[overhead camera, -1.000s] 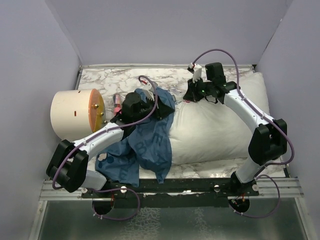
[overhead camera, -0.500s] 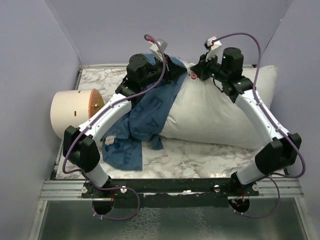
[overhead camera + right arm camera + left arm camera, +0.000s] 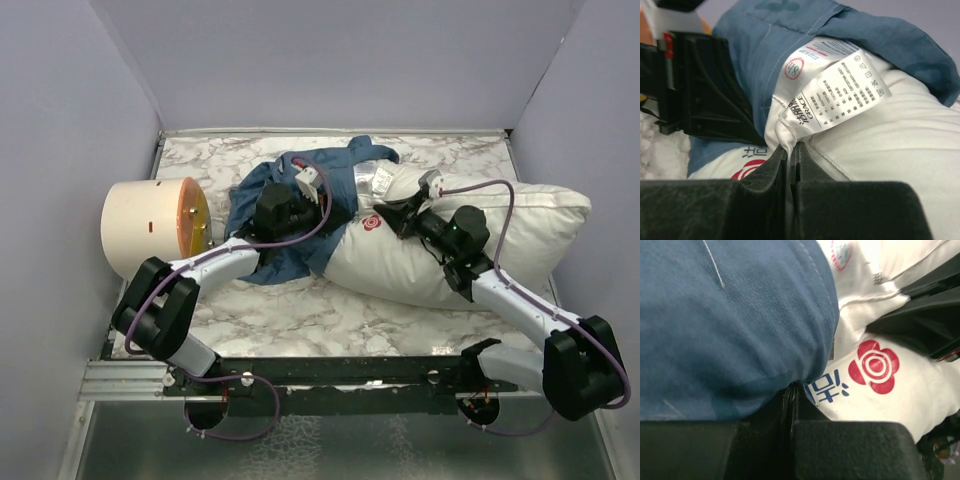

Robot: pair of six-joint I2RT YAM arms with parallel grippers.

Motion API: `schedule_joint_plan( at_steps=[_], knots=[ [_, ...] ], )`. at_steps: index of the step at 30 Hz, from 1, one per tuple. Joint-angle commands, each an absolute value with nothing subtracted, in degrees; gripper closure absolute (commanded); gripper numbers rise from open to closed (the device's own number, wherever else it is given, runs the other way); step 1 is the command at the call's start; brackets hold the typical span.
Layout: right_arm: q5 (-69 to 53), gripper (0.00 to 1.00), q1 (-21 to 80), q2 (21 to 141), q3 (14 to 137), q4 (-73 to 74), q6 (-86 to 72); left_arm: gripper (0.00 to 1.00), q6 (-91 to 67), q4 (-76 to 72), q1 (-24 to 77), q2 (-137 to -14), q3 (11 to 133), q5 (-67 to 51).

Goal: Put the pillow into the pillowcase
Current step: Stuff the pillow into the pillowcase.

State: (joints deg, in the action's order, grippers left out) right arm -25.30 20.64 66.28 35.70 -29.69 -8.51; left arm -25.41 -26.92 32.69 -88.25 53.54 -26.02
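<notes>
The white pillow [image 3: 470, 240] lies across the right half of the marble table [image 3: 300, 315], its red logo [image 3: 372, 222] facing up at its left end. The blue pillowcase [image 3: 285, 195] is bunched over and around that left end. My left gripper [image 3: 318, 218] is shut on a fold of the pillowcase [image 3: 735, 325], right beside the logo [image 3: 874, 365]. My right gripper [image 3: 393, 214] is shut on the pillow's seam [image 3: 790, 135], just below its white care labels [image 3: 850, 95]. Blue pillowcase cloth [image 3: 790, 35] wraps the pillow corner behind the labels.
A cream cylinder with an orange face [image 3: 150, 225] lies at the table's left edge, close to the left arm. Purple walls enclose the back and both sides. The black body of the left gripper [image 3: 700, 95] sits close to the right gripper.
Both arms have come toward the near side from a spot at the back. The pillow dropped flat and its right end shifted right. The pillowcase is now gathered at the pillow's left end.
</notes>
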Motion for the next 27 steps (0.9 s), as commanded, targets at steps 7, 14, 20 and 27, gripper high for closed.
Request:
schedule_joint_plan(
  at_steps=[7,14,20,27],
  knots=[
    [-28.2,0.99,27.2,64.0,22.7,-38.2,-14.0,0.48,-25.9,-21.2,32.1,-66.7,35.3,-20.7],
    [-29.1,0.99,27.3,65.7,22.0,-38.7,-14.9,0.23,-17.8,3.1,30.0,-55.0,49.3,-16.5],
    [-30.0,0.99,27.3,66.1,21.3,-38.4,-15.4,0.23,-8.0,19.5,27.8,-70.3,72.6,-15.8],
    [-30.0,0.99,27.4,66.1,21.8,-36.5,-14.7,0.21,0.9,19.8,28.4,-85.9,89.0,-19.6]
  ],
)
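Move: The pillowcase, whose hem the left hand still pinches, has its middle about 12 cm left of that hand, 8 cm ahead and 10 cm below. The pillow's red flower print is roughly 6 cm to the left hand's right, level fore and aft, 4 cm lower. From the right hand, the pillowcase's middle is some 21 cm left, 8 cm ahead and 12 cm below, and the pillow's bulk is about 20 cm right, 2 cm ahead and 12 cm down. The pillowcase hem comes free as the left fingers open wide; that hand backs out about 8 cm back and to the left, dipping slightly first, then swings up some 15 cm and forward again, open over the pillowcase. The pillow's seam stays pinched in the right fingers, drawn about 5 cm back and slightly left, then held still. ##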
